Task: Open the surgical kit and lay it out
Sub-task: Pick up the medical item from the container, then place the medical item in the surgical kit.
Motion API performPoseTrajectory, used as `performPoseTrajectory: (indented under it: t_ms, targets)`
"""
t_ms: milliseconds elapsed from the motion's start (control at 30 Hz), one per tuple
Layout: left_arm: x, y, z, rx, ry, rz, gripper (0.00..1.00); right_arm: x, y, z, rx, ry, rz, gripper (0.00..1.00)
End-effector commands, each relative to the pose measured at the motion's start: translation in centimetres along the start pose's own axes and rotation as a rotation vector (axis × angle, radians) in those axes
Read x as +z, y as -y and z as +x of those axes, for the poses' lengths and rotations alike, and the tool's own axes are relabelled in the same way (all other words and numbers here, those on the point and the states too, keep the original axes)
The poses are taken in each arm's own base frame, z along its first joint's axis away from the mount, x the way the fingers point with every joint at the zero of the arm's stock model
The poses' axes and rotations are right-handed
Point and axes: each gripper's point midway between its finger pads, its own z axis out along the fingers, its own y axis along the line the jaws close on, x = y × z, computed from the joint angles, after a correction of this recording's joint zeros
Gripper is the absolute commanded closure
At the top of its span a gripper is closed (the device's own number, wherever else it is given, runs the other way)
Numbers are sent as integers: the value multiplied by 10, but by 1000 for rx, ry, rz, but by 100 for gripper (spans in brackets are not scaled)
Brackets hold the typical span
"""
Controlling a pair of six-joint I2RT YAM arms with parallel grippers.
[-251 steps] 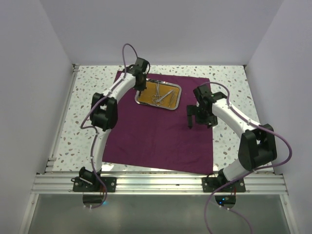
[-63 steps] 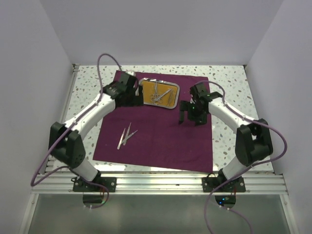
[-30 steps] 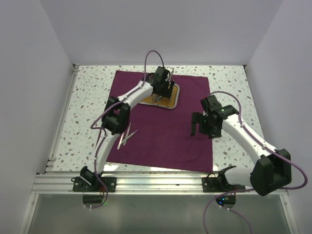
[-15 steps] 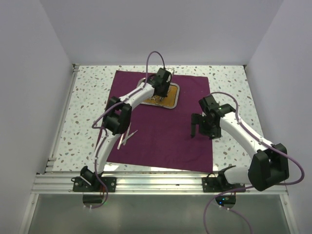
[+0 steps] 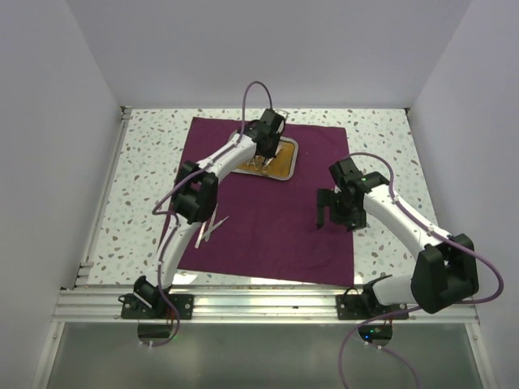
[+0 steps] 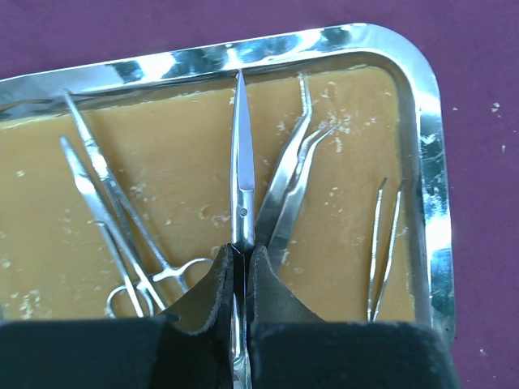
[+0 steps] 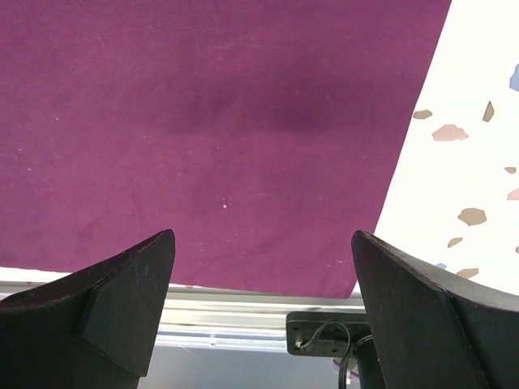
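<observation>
The maroon cloth (image 5: 276, 231) of the surgical kit lies spread flat. At its far edge sits the steel tray (image 5: 285, 166), amber inside (image 6: 340, 243). My left gripper (image 5: 261, 154) (image 6: 241, 263) reaches into the tray, shut on the slim straight scissors (image 6: 242, 178) just behind their pivot. Beside them in the tray lie curved forceps (image 6: 293, 182), thin tweezers (image 6: 383, 243) on the right and ring-handled forceps (image 6: 105, 203) on the left. Silver scalpels lie on the cloth at left. My right gripper (image 5: 334, 212) (image 7: 263, 235) hangs open over bare cloth (image 7: 203, 121).
The terrazzo tabletop (image 5: 146, 178) (image 7: 478, 121) borders the cloth on all sides. An aluminium rail (image 5: 259, 304) (image 7: 227, 312) with both arm bases runs along the near edge. White walls close in left, right and back.
My left gripper has closed onto the scissors in the tray. The right arm shifted slightly and stays open.
</observation>
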Motion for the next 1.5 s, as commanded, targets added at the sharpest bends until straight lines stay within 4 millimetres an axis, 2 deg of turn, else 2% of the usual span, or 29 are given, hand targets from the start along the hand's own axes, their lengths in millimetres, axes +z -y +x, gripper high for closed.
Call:
performPoseTrajectory:
  t_ms: [0, 100, 167, 200, 267, 367, 400, 467, 500, 533, 567, 600, 633, 667, 700, 733, 767, 833, 867, 1000, 1167, 1200, 1233, 1267, 1300, 1333, 1433, 1467]
  targets:
    - [-49, -13, -56, -28, 130, -30, 100, -4, -9, -11, -19, 30, -39, 5]
    - [-79, -14, -78, -45, 197, -25, 100, -4, -10, -12, -26, 30, -44, 5]
    - [-91, -14, -85, -56, 212, -20, 100, -4, -11, -14, -35, 33, -48, 5]
    - [-104, -13, -89, -66, 220, -9, 100, -4, -12, -15, -38, 37, -50, 5]
    - [-114, -12, -83, -111, 196, 4, 100, -3, -13, -18, -42, 40, -51, 6]
    - [-132, -4, -57, -201, 146, 49, 100, -1, -16, -24, -51, 50, -55, 5]
    - [-139, -4, -25, -219, 94, 57, 100, 0, -17, -27, -57, 59, -59, 5]
    - [-151, 12, -1, -254, 100, 86, 100, 1, -23, -33, -62, 59, -80, 5]
    - [-159, 7, 35, -256, 58, 52, 100, 7, -26, -35, -64, 45, -82, 5]
    - [-166, 18, 52, -282, 41, 54, 100, 6, -31, -41, -66, 52, -99, 5]
    - [-171, 19, 67, -295, 28, 43, 100, 7, -38, -43, -69, 42, -125, 5]
    - [-179, 13, 92, -304, 6, 10, 100, 14, -40, -46, -69, 31, -124, 6]
    - [-184, 19, 106, -348, -11, 13, 100, 12, -46, -53, -70, 39, -144, 6]
    - [-182, 17, 134, -361, -49, 4, 100, 14, -51, -55, -74, 27, -158, 6]
    - [-194, 21, 135, -385, -30, 38, 100, 19, -54, -59, -72, 19, -161, 6]
    - [-197, 27, 144, -410, -34, 55, 100, 18, -60, -66, -76, 27, -174, 6]
    - [-195, 27, 160, -415, -43, 58, 100, 18, -62, -68, -78, 25, -181, 6]
    - [-201, 30, 166, -439, -32, 68, 100, 20, -68, -74, -79, 19, -196, 7]
    - [-199, 28, 177, -441, -49, 59, 100, 20, -70, -76, -81, 20, -202, 7]
    - [-200, 34, 182, -467, -48, 92, 100, 21, -72, -78, -85, 12, -205, 7]
    - [-200, 53, 179, -453, -42, 135, 100, 21, -66, -66, -82, 3, -199, 7]
    - [-199, 56, 182, -446, -52, 141, 95, 21, -65, -65, -77, 6, -199, 7]
    - [-199, 60, 181, -427, -52, 154, 80, 24, -61, -57, -76, -9, -191, 7]
    - [-200, 62, 180, -418, -55, 157, 42, 24, -59, -54, -74, -9, -186, 7]
    - [-200, 62, 180, -411, -61, 152, 15, 23, -58, -53, -72, -2, -188, 7]
    - [-202, 62, 178, -389, -58, 154, 1, 26, -55, -47, -68, -12, -180, 7]
    - [-211, 53, 161, -349, -26, 107, 1, 26, -49, -41, -61, -4, -166, 7]
    - [-219, 52, 145, -333, -1, 97, 1, 25, -48, -40, -63, -3, -163, 7]
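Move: The left gripper already holds the scissors over the tray; the bare patch of cloth they go to lies about 28 cm back and 6 cm left of it, some 2 cm lower. The laid-out instruments are roughly 10 cm farther left of that patch, level with it. In the tray, the hemostat lies about 4 cm to the hand's left and the thin tweezers about 5 cm to its right. From the right hand, the patch is some 25 cm left, neither ahead nor back, 7 cm below. Keep the left grip on the scissors and lift them about 10 cm clear of the tray, sweeping back some 28 cm and a little left while sinking again over the bare cloth right of the laid-out instruments. Steepen the fingers slightly, open wide to let go, then start to rise. Meanwhile ease the empty, open right hand forward and left, then partly back and down. ##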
